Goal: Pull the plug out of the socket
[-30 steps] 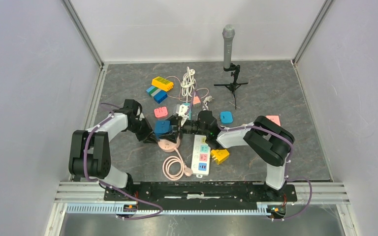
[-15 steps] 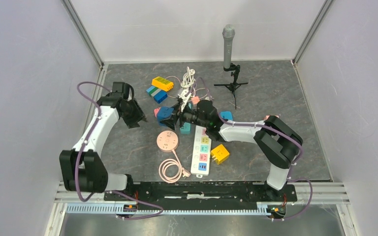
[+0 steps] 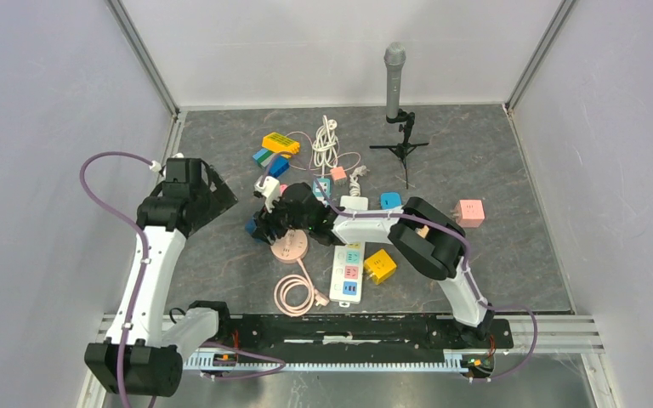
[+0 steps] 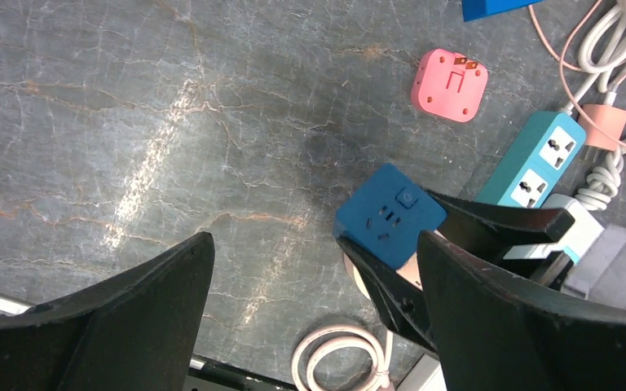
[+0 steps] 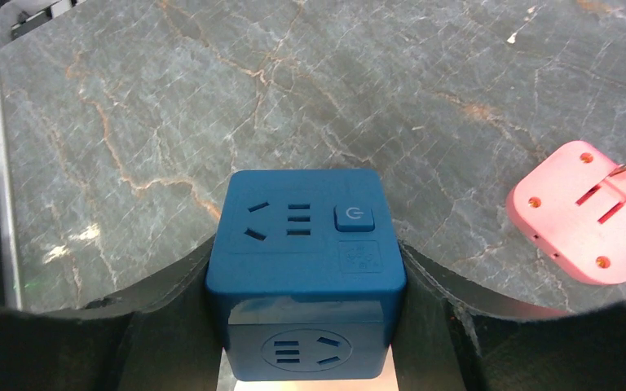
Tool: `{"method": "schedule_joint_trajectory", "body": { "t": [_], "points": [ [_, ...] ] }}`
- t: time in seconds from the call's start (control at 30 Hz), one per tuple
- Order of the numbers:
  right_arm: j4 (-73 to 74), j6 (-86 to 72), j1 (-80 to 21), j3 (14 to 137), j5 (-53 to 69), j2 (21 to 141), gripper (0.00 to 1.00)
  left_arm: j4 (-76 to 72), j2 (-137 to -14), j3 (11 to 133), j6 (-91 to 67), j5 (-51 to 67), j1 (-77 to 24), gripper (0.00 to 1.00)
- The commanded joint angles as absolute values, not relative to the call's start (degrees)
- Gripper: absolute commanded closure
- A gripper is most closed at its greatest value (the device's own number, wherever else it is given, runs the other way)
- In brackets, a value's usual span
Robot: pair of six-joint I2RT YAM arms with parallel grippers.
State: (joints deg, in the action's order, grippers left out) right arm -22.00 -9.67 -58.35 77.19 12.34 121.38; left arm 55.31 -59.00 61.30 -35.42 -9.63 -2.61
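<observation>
My right gripper (image 3: 264, 224) is shut on the blue cube plug (image 3: 258, 228), with one finger on each side of it in the right wrist view (image 5: 306, 244). The cube (image 5: 306, 269) sits over the left edge of the round pink socket (image 3: 290, 248). I cannot tell whether the two touch. The cube also shows in the left wrist view (image 4: 390, 213). The socket's pink cable (image 3: 293, 289) is coiled near the front. My left gripper (image 3: 210, 192) is open and empty, raised to the left of the cube (image 4: 314, 240).
A white power strip (image 3: 347, 269) and a yellow cube (image 3: 380, 265) lie right of the socket. A teal strip (image 4: 538, 159), a pink adapter (image 4: 450, 84), white cables (image 3: 326, 140) and a yellow block (image 3: 281, 143) lie behind. A microphone stand (image 3: 400, 136) and a pink cube (image 3: 470, 212) stand further right.
My left gripper has let go near the socket and swung away to the left and up. My right gripper lifted the blue cube off the socket, then carried it left and nearer.
</observation>
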Motion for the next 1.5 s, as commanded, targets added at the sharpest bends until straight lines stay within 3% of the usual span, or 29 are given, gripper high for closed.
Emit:
{"method": "schedule_joint_trajectory", "body": {
  "t": [0.0,0.2,0.57,0.67,0.73,0.97,1.2,1.47],
  "points": [
    [-19.61,-7.35,-58.71,82.46,10.05,123.94,0.84,55.68,-56.70,60.21,-37.53,-11.37,-2.53,0.00],
    [-17.31,-6.15,-58.89,86.20,9.58,126.98,0.62,55.74,-57.01,60.03,-37.54,-10.45,-2.49,0.00],
    [-11.97,-4.49,-58.80,91.51,10.85,127.03,0.30,58.20,-57.39,62.00,-35.03,-16.12,-2.55,0.00],
    [-11.86,-4.68,-58.67,91.84,11.34,126.29,0.12,58.55,-57.41,62.35,-34.95,-16.61,-2.51,0.00],
    [-11.86,-4.75,-58.69,91.92,11.81,125.39,0.06,58.55,-57.24,62.62,-35.10,-16.61,-2.54,0.00],
    [-14.81,-5.07,-57.81,87.09,9.20,117.25,0.02,58.57,-57.08,64.54,-34.03,-13.98,-2.53,0.00],
    [-18.34,-6.37,-54.27,71.16,0.83,99.80,0.02,56.86,-56.07,66.54,-30.57,-7.25,-2.47,0.00],
    [-11.59,-0.54,-53.71,52.92,-27.22,71.97,0.02,55.77,-54.51,69.22,-26.25,-1.39,-2.54,0.00]
  ]
}}
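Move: The right hand still grips the blue plug, already off the round pink socket; its spot on the bare table is about 1 cm ahead, 1 cm left and 6 cm below. From this hand the round pink socket sits roughly 3 cm back, 6 cm right and 5 cm down, and the pink plug 9 cm ahead, 2 cm right, 5 cm down. From the left hand, the spot is about 3 cm ahead, 7 cm right and 16 cm below. Setting the gripped blue plug down on the table beside the round pink socket, the right hand sinks about 3 cm while easing slightly forward and left, its fingers tipping down a little. It opens wide, letting go, then climbs steeply away to the right, some 18 cm each way, turning clockwise. The left hand, empty and open, ends about 3 cm higher. ##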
